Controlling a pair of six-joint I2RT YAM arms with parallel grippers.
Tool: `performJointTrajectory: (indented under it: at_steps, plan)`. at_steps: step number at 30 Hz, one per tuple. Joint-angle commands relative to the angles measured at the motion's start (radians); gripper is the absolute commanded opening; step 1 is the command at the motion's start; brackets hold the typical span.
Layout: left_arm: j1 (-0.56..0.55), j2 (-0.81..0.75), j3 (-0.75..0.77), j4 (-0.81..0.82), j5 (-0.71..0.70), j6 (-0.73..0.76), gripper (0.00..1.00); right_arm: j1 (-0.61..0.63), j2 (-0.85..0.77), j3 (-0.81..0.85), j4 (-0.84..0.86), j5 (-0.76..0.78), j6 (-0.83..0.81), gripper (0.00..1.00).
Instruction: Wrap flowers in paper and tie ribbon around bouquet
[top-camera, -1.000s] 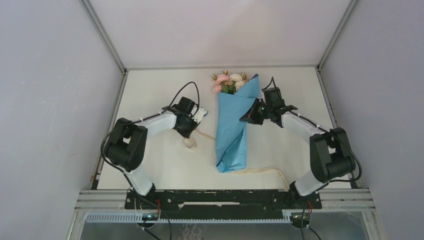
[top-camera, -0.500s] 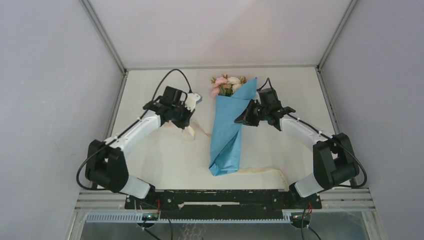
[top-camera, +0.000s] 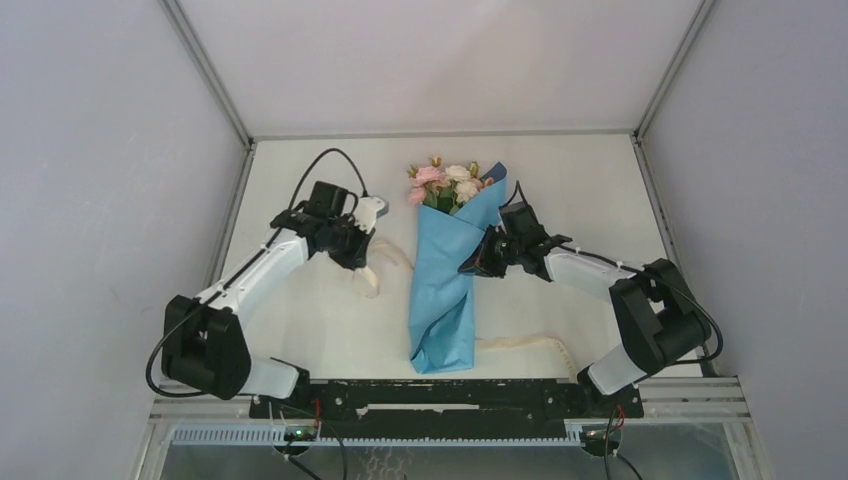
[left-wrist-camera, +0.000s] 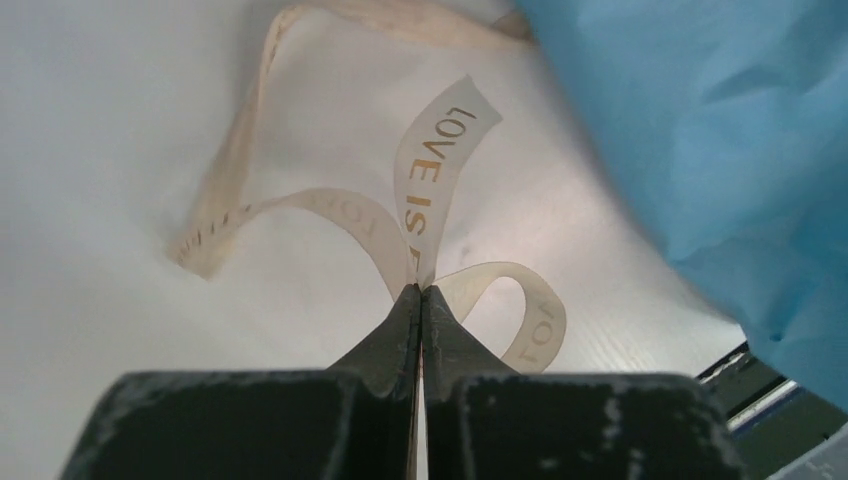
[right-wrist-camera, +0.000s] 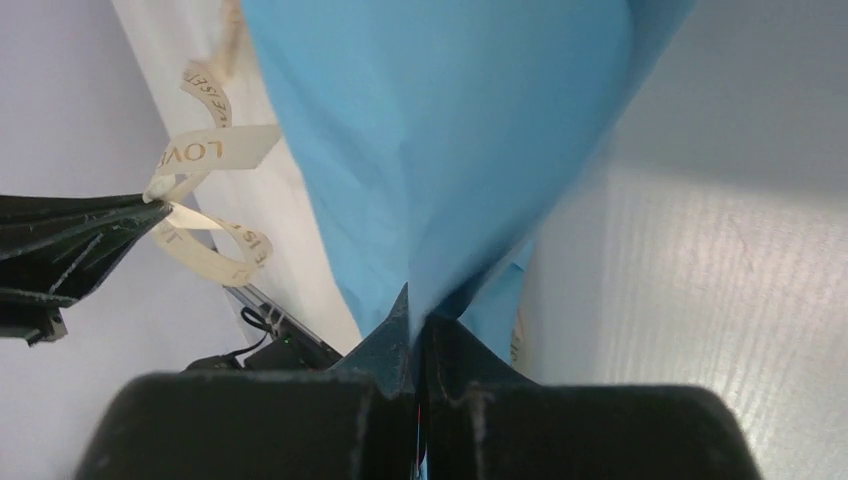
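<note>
The bouquet lies lengthwise mid-table, a long cone of blue paper (top-camera: 440, 290) with the pink and cream flowers (top-camera: 445, 185) at its far end. My right gripper (top-camera: 467, 267) is shut on the cone's right edge; the wrist view shows the paper (right-wrist-camera: 450, 130) pinched at the tips (right-wrist-camera: 415, 312). My left gripper (top-camera: 358, 257) stands left of the cone, shut on the cream ribbon (top-camera: 369, 281). In the left wrist view the printed ribbon (left-wrist-camera: 432, 185) curls up from the closed tips (left-wrist-camera: 420, 290), beside the paper (left-wrist-camera: 700, 150). The right wrist view also catches the ribbon (right-wrist-camera: 215, 150).
The ribbon's other end (top-camera: 540, 345) trails out from under the cone's near tip toward the front right. White enclosure walls close in the table on three sides. The metal rail (top-camera: 450, 395) with the arm bases runs along the near edge.
The left arm rose and now holds the ribbon end off the table. The right gripper carried the paper edge toward the near side and a little left, so the bouquet shifted the same way.
</note>
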Motion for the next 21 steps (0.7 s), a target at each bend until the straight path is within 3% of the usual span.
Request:
performJointTrajectory:
  at_steps: [1,4,7,10,12,17,21]
  plan:
    - [0.181,-0.06,-0.065,-0.02,0.068,-0.001,0.05,0.013,0.023,-0.02,0.051,0.023,0.002,0.0]
    - [0.298,-0.03,-0.101,-0.033,0.14,0.033,0.14,0.014,0.055,-0.02,0.05,0.033,-0.017,0.0]
    - [0.389,0.013,-0.146,-0.073,0.216,0.123,0.41,0.016,0.078,-0.02,0.054,0.029,-0.025,0.0]
    - [0.46,0.032,-0.139,-0.1,0.189,0.164,0.57,0.018,0.078,-0.02,0.049,0.041,-0.037,0.0]
    - [0.463,0.002,-0.137,-0.066,0.096,0.175,0.65,0.02,0.077,-0.019,0.049,0.043,-0.042,0.0]
    - [0.375,-0.028,-0.122,-0.056,-0.025,0.258,0.69,0.019,0.083,-0.019,0.058,0.041,-0.046,0.0]
    - [0.334,0.11,-0.075,0.015,-0.153,0.217,0.65,0.019,0.086,-0.021,0.062,0.038,-0.051,0.0]
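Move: Hanging between the left fingers is the ribbon, bound for bare table about 9 cm to this hand's left, 1 cm back and 11 cm below. The ribbon's lying stretch is some 6 cm ahead and 7 cm right; the blue paper wrap's middle is level, 15 cm right, and the flower heads 20 cm ahead, 15 cm right. The right hand grips the wrap's edge, its middle roughly 4 cm left and 5 cm lower. Swinging about 12 cm to its left and sinking some 5 cm, away from the paper wrap, the left hand opens its fingers to about two-thirds on the way and lets go of the ribbon, turning up to some 15 degrees counter-clockwise. The right hand stays shut on the paper and lowers it about 3 cm. ##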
